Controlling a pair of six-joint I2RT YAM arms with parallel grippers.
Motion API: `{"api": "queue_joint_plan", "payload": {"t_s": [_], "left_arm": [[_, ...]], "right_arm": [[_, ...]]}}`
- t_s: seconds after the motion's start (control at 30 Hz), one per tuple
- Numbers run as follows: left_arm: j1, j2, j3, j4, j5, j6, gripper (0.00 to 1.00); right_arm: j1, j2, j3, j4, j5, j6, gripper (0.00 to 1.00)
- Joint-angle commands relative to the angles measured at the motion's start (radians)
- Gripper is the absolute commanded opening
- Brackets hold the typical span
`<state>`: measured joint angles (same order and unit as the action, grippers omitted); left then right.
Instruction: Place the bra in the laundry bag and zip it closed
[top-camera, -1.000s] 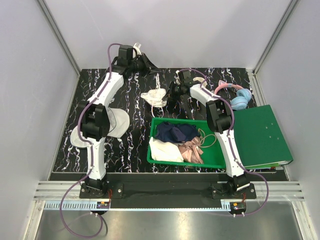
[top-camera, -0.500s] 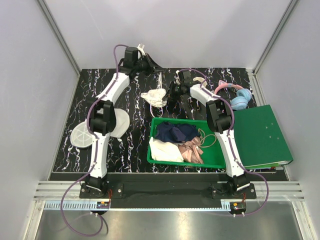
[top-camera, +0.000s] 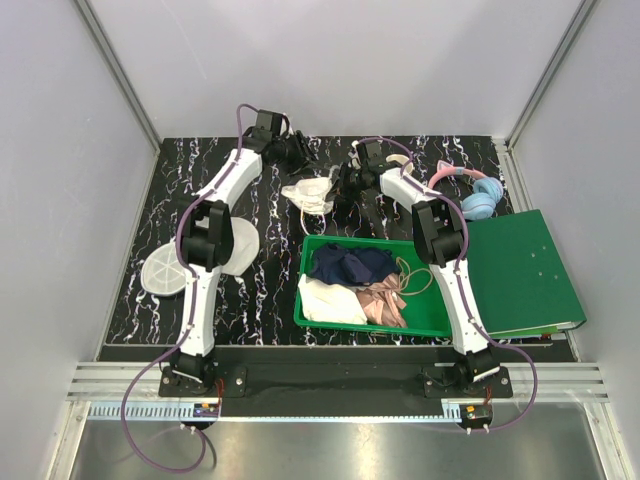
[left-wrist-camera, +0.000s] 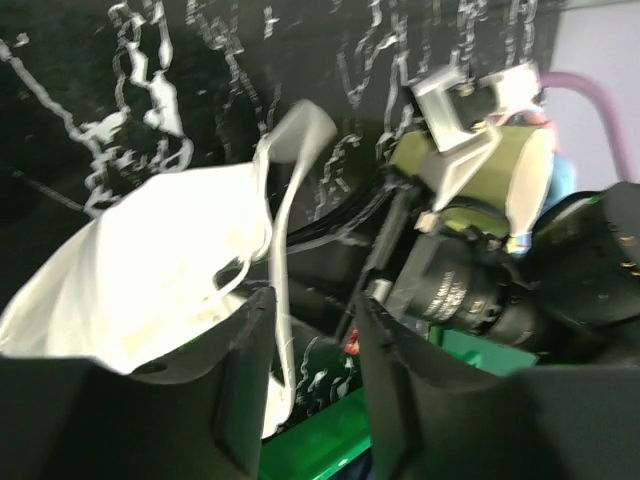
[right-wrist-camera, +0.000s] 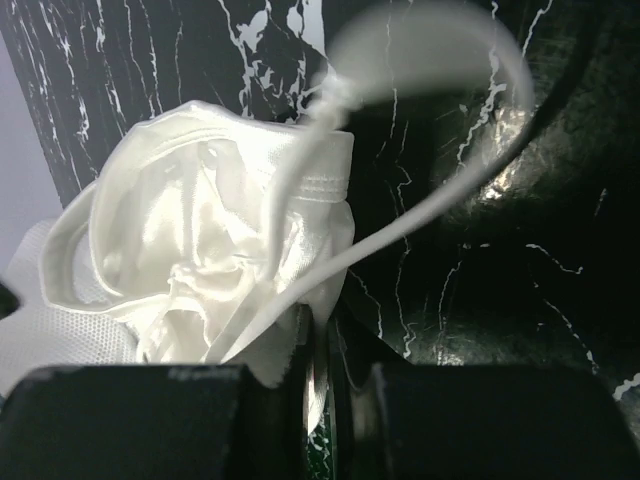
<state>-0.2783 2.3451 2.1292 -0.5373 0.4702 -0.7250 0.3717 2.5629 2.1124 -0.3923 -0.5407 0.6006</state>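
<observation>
The cream-white bra (top-camera: 310, 193) lies crumpled on the black marbled table, behind the green tray. My right gripper (top-camera: 338, 190) is at its right side, shut on an edge of the satin fabric (right-wrist-camera: 200, 230); the cloth is pinched between the jaws of that gripper (right-wrist-camera: 320, 335). My left gripper (top-camera: 303, 155) hovers just behind the bra with jaws open. In the left wrist view, a thin bra strap (left-wrist-camera: 285, 200) loops up and hangs loose between the jaws of the gripper (left-wrist-camera: 312, 310). The white mesh laundry bag (top-camera: 163, 272) lies open at the left, partly under the left arm.
A green tray (top-camera: 430, 318) in front of the bra holds a navy garment (top-camera: 350, 265), a flat cream cloth (top-camera: 330, 300) and a pink-beige garment (top-camera: 385, 300). A green binder (top-camera: 520, 270) lies at the right, pink-blue headphones (top-camera: 475, 195) behind it. A yellow-green mug (left-wrist-camera: 500, 170) stands behind the right wrist.
My left gripper has come down and forward from the back wall toward the bra, and its jaws have opened, leaving the strap loose. The right gripper has kept still, gripping the bra.
</observation>
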Motion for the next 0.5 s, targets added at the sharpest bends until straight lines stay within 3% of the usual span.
{"api": "queue_joint_plan", "payload": {"t_s": [0.0,0.2,0.47], "left_arm": [[0.004,-0.111,-0.021,-0.047,-0.030,0.073,0.49],[0.008,-0.272,-0.118,-0.110,-0.126,0.182,0.60],[0.001,-0.512,-0.507,-0.055,-0.082,0.147,0.64]], "right_arm": [[-0.007,-0.027,0.076,-0.005,0.010,0.030,0.08],[-0.007,-0.009,0.135,-0.017,0.021,0.050,0.08],[-0.007,0.054,0.216,-0.039,0.022,0.093,0.08]]}}
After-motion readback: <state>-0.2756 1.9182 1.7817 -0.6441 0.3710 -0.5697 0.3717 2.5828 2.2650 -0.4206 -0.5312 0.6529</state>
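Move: The laundry bag lies open about 18 cm back and 22 cm left of the left hand, some 12 cm below; the bra is roughly 5 cm back, 1 cm left and 12 cm below, the green box's middle about 25 cm back, 13 cm right. The right hand, already pinching the bra's right edge, has its middle about 5 cm left and level; from there the laundry bag is some 14 cm back and 26 cm left. Left hand, opening wider, backs and rises 9 cm towards the laundry bag; right lifts the pinched bra 4 cm. ##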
